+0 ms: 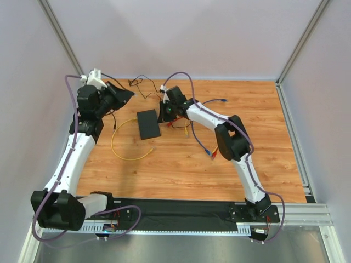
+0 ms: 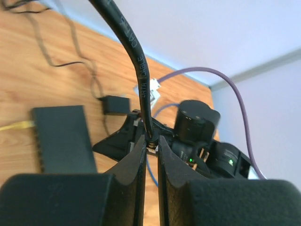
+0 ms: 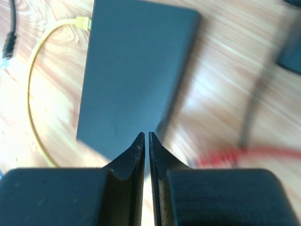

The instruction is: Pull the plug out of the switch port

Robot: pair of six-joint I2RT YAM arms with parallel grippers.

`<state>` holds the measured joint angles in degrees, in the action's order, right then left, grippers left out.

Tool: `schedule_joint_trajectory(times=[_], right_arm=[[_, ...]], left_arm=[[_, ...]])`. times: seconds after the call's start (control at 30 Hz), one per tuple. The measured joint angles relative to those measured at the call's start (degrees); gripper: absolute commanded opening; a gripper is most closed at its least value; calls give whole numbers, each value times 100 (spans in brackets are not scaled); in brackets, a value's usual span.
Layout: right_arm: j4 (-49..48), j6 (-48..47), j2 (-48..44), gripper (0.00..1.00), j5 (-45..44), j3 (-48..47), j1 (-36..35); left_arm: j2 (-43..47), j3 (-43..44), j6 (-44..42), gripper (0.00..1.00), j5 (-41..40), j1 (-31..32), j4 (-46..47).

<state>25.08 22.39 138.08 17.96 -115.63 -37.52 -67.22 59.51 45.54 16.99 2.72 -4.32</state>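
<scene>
The switch (image 1: 148,124) is a flat black box lying on the wooden table; it also shows in the left wrist view (image 2: 61,139) and the right wrist view (image 3: 136,66). A yellow cable (image 1: 123,156) runs to its left long edge, its plug (image 3: 82,21) at that edge. My left gripper (image 1: 127,94) is raised to the left of and beyond the switch. It (image 2: 151,141) is shut on the plug end of a thick black cable (image 2: 136,52), clear of the switch. My right gripper (image 1: 163,114) is shut and empty, its tips (image 3: 146,135) at the switch's right edge.
A small black adapter (image 2: 115,104) on a thin black wire (image 1: 140,82) lies beyond the switch. A red cable (image 3: 244,155) and a blue cable (image 1: 202,143) lie to the right of the switch. Grey walls enclose the table on three sides.
</scene>
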Motion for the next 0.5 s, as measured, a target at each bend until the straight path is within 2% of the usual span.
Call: schedule_joint_trajectory(times=[0.17,0.27,0.4,0.5], right_arm=[[-437,-31,-1585,8,-245,1574,402],[-793,-92,-2898,8,-527,2455,826],[-1427,-98,-4124,8,-651,3213,1781],[-1779,-20,-4437,8,-603,3768,2651]], left_arm=[[-15,815,-131,0,208,798,-463],[-190,1185,-120,0,304,1342,-538],[-774,1637,-59,0,372,2151,-520],[-1449,1969,57,0,459,2671,-411]])
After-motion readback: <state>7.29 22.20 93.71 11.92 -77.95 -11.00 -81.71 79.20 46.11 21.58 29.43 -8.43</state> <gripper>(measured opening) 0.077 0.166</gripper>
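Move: The black cable's plug is already out and held in the left hand. The cable pile it is being taken to lies about 29 cm to that hand's right, level with it in reach and 30 cm below. The switch is roughly 5 cm ahead and 1 cm right, 29 cm down; the adapter box 17 cm ahead, 13 cm right. From the right hand, the switch is some 6 cm left, the red plug 4 cm right, the pile 21 cm right and 4 cm back. The black cable, still gripped by its plug end, is swept about 20 cm to the right through the air towards the cable pile; the left hand drifts back and up about 4 cm each and turns some 30 degrees clockwise. The right hand, fingers staying nearly shut, quickly clears out from beside the switch, going right and up, tipping up and turning clockwise. ##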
